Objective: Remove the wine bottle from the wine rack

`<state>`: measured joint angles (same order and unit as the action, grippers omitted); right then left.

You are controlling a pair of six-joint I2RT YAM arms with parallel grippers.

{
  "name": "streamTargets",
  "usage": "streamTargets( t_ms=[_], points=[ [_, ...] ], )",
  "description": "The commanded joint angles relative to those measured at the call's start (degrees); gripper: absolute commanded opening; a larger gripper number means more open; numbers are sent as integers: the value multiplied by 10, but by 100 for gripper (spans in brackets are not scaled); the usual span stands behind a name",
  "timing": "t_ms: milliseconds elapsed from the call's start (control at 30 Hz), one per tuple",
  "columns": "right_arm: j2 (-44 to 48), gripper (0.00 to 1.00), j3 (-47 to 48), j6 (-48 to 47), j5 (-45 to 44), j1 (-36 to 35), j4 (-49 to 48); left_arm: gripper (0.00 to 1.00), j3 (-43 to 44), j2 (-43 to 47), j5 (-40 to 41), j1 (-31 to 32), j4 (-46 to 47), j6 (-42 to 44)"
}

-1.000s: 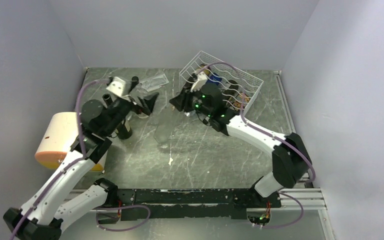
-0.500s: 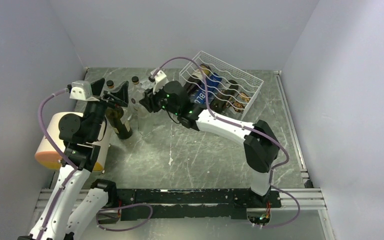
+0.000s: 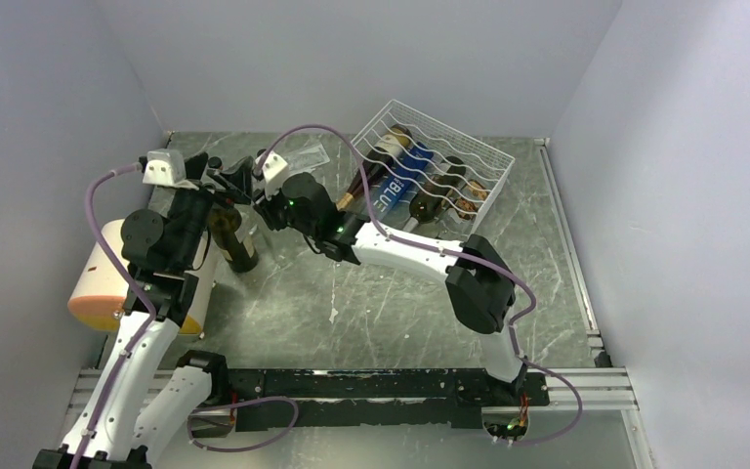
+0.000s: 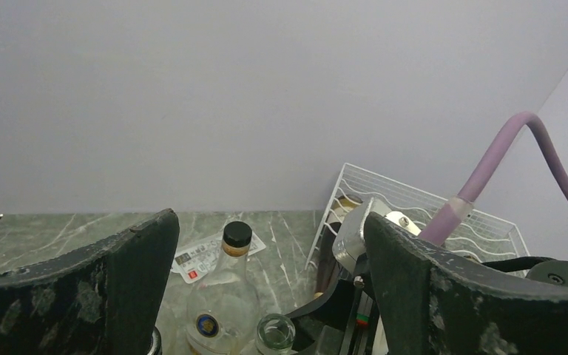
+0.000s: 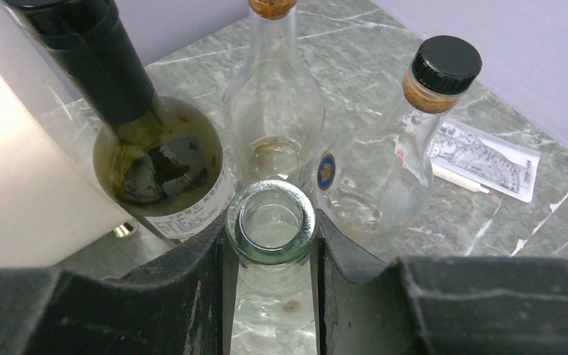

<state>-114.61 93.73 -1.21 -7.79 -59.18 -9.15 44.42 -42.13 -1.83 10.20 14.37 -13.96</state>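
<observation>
My right gripper (image 5: 271, 255) is shut on the neck of a clear glass wine bottle (image 5: 271, 222), whose open mouth faces up between the fingers. In the top view this gripper (image 3: 260, 198) is left of the white wire wine rack (image 3: 494, 182) and well clear of it. The rack holds a blue-labelled bottle (image 3: 396, 186) and a dark bottle (image 3: 437, 192). My left gripper (image 4: 266, 281) hangs open above the standing bottles with nothing between its fingers (image 4: 111, 277). The held bottle's mouth (image 4: 276, 333) shows below it.
Beside the held bottle stand a dark wine bottle (image 5: 155, 163), a clear bottle with a cork-ringed neck (image 5: 274, 111) and a round clear bottle with a black cap (image 5: 384, 170). A cream cylinder (image 3: 107, 274) lies at the left. A paper card (image 5: 484, 159) lies behind.
My right gripper has swung left from the rack to the standing bottles, carrying the clear bottle. My left gripper has pulled back left and now hangs over the dark bottle.
</observation>
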Motion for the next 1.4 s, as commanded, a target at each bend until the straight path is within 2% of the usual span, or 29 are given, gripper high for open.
streamTargets(
  t_ms=[0, 267, 400, 500, 700, 867, 1033, 1267, 1367],
  points=[
    [-7, 1, 14, -7, -30, -2, -21, 98, 22, -1, -18, -9, 3, 2],
    [-2, 46, 41, 8, -57, -6, 24, 97, 29, 3, -11, -16, -7, 16],
    [14, 60, 56, 9, -66, -7, 61, 97, 22, 13, 0, -19, -2, 25],
    [43, 66, 43, 12, -62, -6, 70, 97, 21, 13, 0, -21, 0, 27],
    [130, 70, -15, 17, -44, -6, 89, 96, 26, 1, -19, -27, -2, 28],
    [254, 75, -135, 22, -68, -6, 100, 96, 28, -1, -41, -27, 1, 29],
    [353, 79, -269, 41, -145, -5, 149, 97, 26, -5, -85, -27, 15, 27],
    [412, 83, -336, 100, -220, 4, 258, 97, 23, -23, -158, -27, 43, 16],
    [405, 85, -330, 137, -199, 30, 303, 96, 12, -48, -228, -26, 88, 19]
  ],
)
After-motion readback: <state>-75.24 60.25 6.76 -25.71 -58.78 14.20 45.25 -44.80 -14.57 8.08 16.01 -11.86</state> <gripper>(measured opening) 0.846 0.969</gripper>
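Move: The right gripper holds a clear open-topped bottle by its neck, the bottle's middle about 10 cm below the hand. A black-capped bottle stands some 9 cm straight ahead, a corked clear one 6 cm ahead and 7 cm left, and the dark bottle 9 cm left, 1 cm back. The wine rack lies roughly 14 cm ahead, 38 cm right and 16 cm below. From the left hand the held bottle is about 5 cm ahead, 4 cm right and 26 cm below. Open the right fingers to let go of the clear bottle's neck, then lift clear by about 8 cm while swinging right and back towards the rack, some 22 cm to the right in all. Past the top, sink again to just below the starting height, turning the hand clockwise some 20 degrees and opening wider. Keep the left gripper open; late on, ease it about 3 cm right, turning slightly clockwise. ##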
